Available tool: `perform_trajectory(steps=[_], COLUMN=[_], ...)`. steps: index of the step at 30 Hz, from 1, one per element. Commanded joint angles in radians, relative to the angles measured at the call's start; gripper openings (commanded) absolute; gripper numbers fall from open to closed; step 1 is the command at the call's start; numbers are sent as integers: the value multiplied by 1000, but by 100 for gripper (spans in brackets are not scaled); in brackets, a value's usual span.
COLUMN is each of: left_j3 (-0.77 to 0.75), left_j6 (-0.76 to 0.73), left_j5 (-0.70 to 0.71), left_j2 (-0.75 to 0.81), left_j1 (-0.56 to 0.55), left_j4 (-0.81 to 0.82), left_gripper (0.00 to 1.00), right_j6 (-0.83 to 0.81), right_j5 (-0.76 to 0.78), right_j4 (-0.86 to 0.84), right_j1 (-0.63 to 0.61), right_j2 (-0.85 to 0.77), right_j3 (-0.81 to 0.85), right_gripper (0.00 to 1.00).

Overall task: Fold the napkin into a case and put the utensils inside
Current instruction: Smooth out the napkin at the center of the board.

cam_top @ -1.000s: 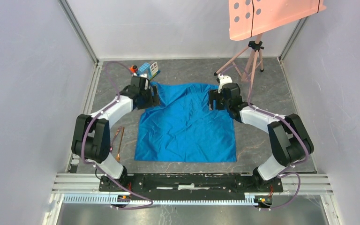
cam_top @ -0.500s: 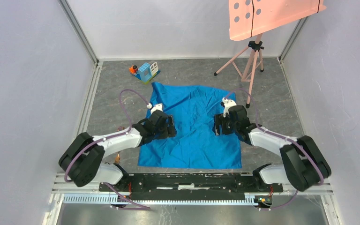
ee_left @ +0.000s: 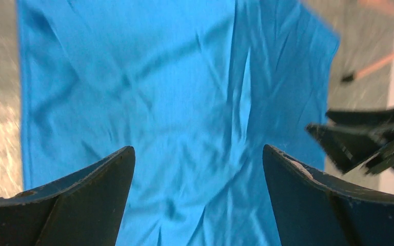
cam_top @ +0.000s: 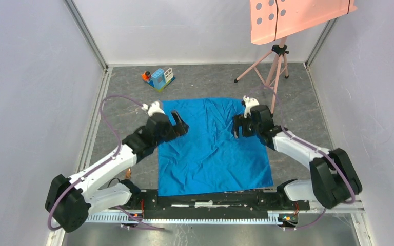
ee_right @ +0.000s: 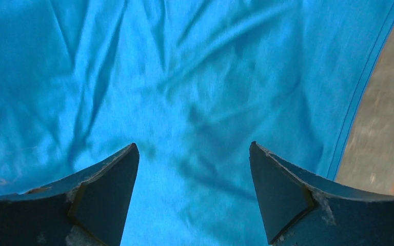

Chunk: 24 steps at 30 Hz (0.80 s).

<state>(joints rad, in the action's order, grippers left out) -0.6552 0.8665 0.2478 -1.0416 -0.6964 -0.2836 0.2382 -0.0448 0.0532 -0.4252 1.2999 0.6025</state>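
The bright blue napkin (cam_top: 213,154) lies spread flat and lightly wrinkled in the middle of the table, its near edge at the arms' base rail. My left gripper (cam_top: 178,123) hovers open over its far left part, with only cloth (ee_left: 184,92) showing between the jaws (ee_left: 197,148). Over the far right part my right gripper (cam_top: 239,126) is open too, with nothing in it (ee_right: 193,145), and the napkin's hemmed edge (ee_right: 359,92) runs to its right. A copper glint of the utensils (cam_top: 129,173) peeks out beside the left arm; the rest is hidden.
A small blue-and-white toy block house (cam_top: 160,78) stands beyond the napkin's far left corner. A pink tripod (cam_top: 273,66) carrying a pink board (cam_top: 297,18) stands at the back right. Grey walls close in the table on three sides.
Both grippers came from the napkin's far corners toward me, then moved back out. The napkin slid toward the near edge and now lies flatter. The left jaws opened wider.
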Motion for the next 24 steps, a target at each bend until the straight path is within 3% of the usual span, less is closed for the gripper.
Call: perform_trajectory(steps=[1, 12, 19, 24], left_j3=[-107, -338, -364, -345], left_j6=[-92, -158, -104, -110], left_j5=[-63, -145, -144, -131], left_j2=[-92, -537, -665, -677], left_j1=[161, 290, 358, 386], left_j4=[60, 173, 191, 147], left_gripper=[100, 100, 100, 100], right_j6=[30, -46, -104, -108], right_j5=[-5, 89, 108, 253], right_j4=[-86, -57, -58, -2], right_j1=[33, 79, 90, 109], right_j2=[128, 466, 594, 587], right_j3=[158, 492, 601, 601], right_gripper=[85, 86, 86, 86])
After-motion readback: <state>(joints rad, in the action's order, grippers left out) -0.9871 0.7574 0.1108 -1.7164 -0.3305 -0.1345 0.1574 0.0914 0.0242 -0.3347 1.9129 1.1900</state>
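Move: From the left hand, the napkin's far-left corner lies about 19 cm ahead, 9 cm to the left and 12 cm below, with the toy house some 11 cm beyond that corner. From the right hand, the napkin's far-right corner is roughly 19 cm ahead, 8 cm to the right and 5 cm below; the tripod's near foot stands about 11 cm ahead and 17 cm to the right. Both open hands reach forward over the napkin towards its far corners, roughly 15 cm, the left also sinking. ##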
